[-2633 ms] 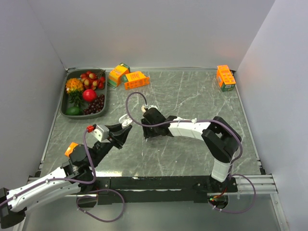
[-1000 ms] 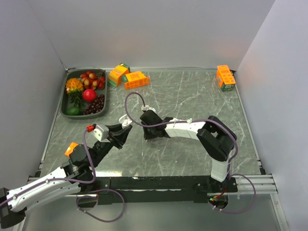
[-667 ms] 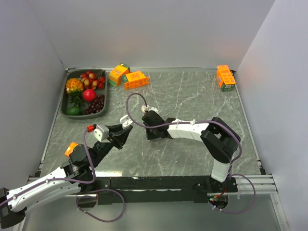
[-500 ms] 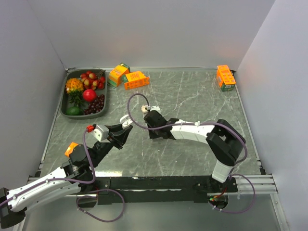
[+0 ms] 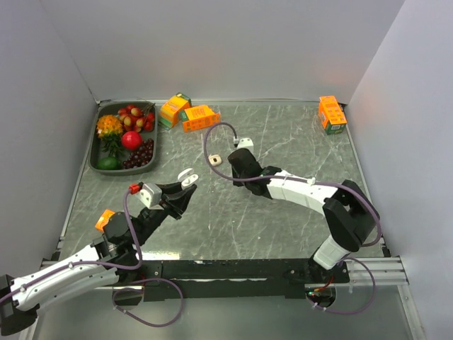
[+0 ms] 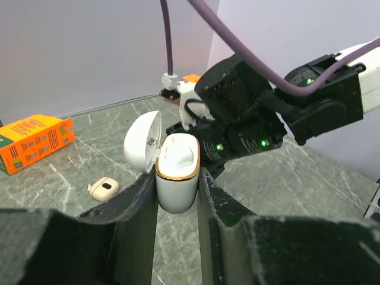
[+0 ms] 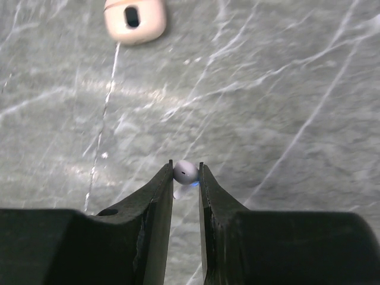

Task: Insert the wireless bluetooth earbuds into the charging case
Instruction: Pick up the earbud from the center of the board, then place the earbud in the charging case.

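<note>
The white charging case (image 6: 176,185) with a gold rim stands upright between my left fingers, lid (image 6: 142,142) flipped open; in the top view the case (image 5: 187,175) is left of centre. My left gripper (image 6: 177,191) is shut on its sides. My right gripper (image 7: 186,170) is shut on one tiny white earbud (image 7: 186,171), held above the marble table, its stem pointing down. In the top view the right gripper (image 5: 234,170) is right of the case and apart from it, and the earbud is hidden there.
A small beige rounded case (image 5: 214,160) lies on the table between the two grippers, also the beige case (image 7: 134,18) ahead of the right fingertips. A dark fruit tray (image 5: 94,154) sits back left, with orange boxes (image 5: 191,113) to its right and another orange box (image 5: 331,113) back right.
My right gripper has drawn away to the right and back from the left gripper, uncovering the beige case. The left arm and the charging case have stayed put.
</note>
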`<state>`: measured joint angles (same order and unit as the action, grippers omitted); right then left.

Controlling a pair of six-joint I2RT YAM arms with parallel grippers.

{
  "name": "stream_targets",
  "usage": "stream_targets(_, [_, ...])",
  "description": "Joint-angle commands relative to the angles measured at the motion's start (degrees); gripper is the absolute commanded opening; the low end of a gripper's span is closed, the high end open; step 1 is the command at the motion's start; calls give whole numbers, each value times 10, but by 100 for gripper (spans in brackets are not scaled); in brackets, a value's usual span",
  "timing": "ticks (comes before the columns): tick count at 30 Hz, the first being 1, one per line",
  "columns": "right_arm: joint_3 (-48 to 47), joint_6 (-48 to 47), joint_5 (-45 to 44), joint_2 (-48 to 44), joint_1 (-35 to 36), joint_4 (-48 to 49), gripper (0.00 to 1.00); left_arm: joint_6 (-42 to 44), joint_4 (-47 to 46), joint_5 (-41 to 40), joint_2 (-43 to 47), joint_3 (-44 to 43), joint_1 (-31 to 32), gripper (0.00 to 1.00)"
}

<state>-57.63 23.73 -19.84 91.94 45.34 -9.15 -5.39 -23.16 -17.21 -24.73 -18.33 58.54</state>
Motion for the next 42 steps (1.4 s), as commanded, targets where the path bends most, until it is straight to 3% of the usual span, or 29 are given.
stream_targets(1, [-13, -22, -13, -47, -18, 20, 0, -3, -33, 13, -7, -6, 3, 1])
stream_targets(5, [-1, -32, 4, -98, -21, 36, 0, -6, -34, 13, -14, -7, 2, 1])
stream_targets(9, [26, -68, 6, -206, -12, 76, 0, -9, -45, 15, -36, -11, 2, 1])
stream_targets(21, [66, -264, -117, -394, 150, 171, 0, -9, -142, 36, -161, -44, 3, 1])
stream_targets(31, [70, -375, -170, -412, 256, 221, 0, -5, -224, 63, -213, -53, 2, 1])
stream_targets(34, [125, -495, -229, -407, 328, 368, 0, -8, -240, 69, -231, -59, 2, 1])
stream_targets(35, [138, -565, -239, -397, 341, 470, 0, -9, -245, 74, -239, -60, 2, 1])
stream_targets(42, [158, -613, -243, -383, 360, 547, 0, -7, -256, 89, -254, -74, 2, 1])
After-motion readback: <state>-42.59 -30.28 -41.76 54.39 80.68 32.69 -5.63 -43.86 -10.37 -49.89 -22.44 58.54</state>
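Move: The right hand already holds the earbud low over the table. The open white charging case, gripped by the left hand, is about 14 cm back, 13 cm left and 20 cm above it. The tan case stands some 7 cm ahead, 7 cm left and 7 cm below the right hand; the nearer orange box about 23 cm ahead, 12 cm left and 5 cm lower. From the left hand, the earbud lies 14 cm ahead, 13 cm right and 19 cm down. Upward and back, after a small nudge forward, the right hand carries the pinched earbud some 28 cm higher and 14 cm nearer the base, towards the white case, its down-pointing fingers swinging up about 60 degrees and turning left. The left hand, still gripping the case, brings it about 7 cm right and slightly forward, dipping and rising again on the way. ##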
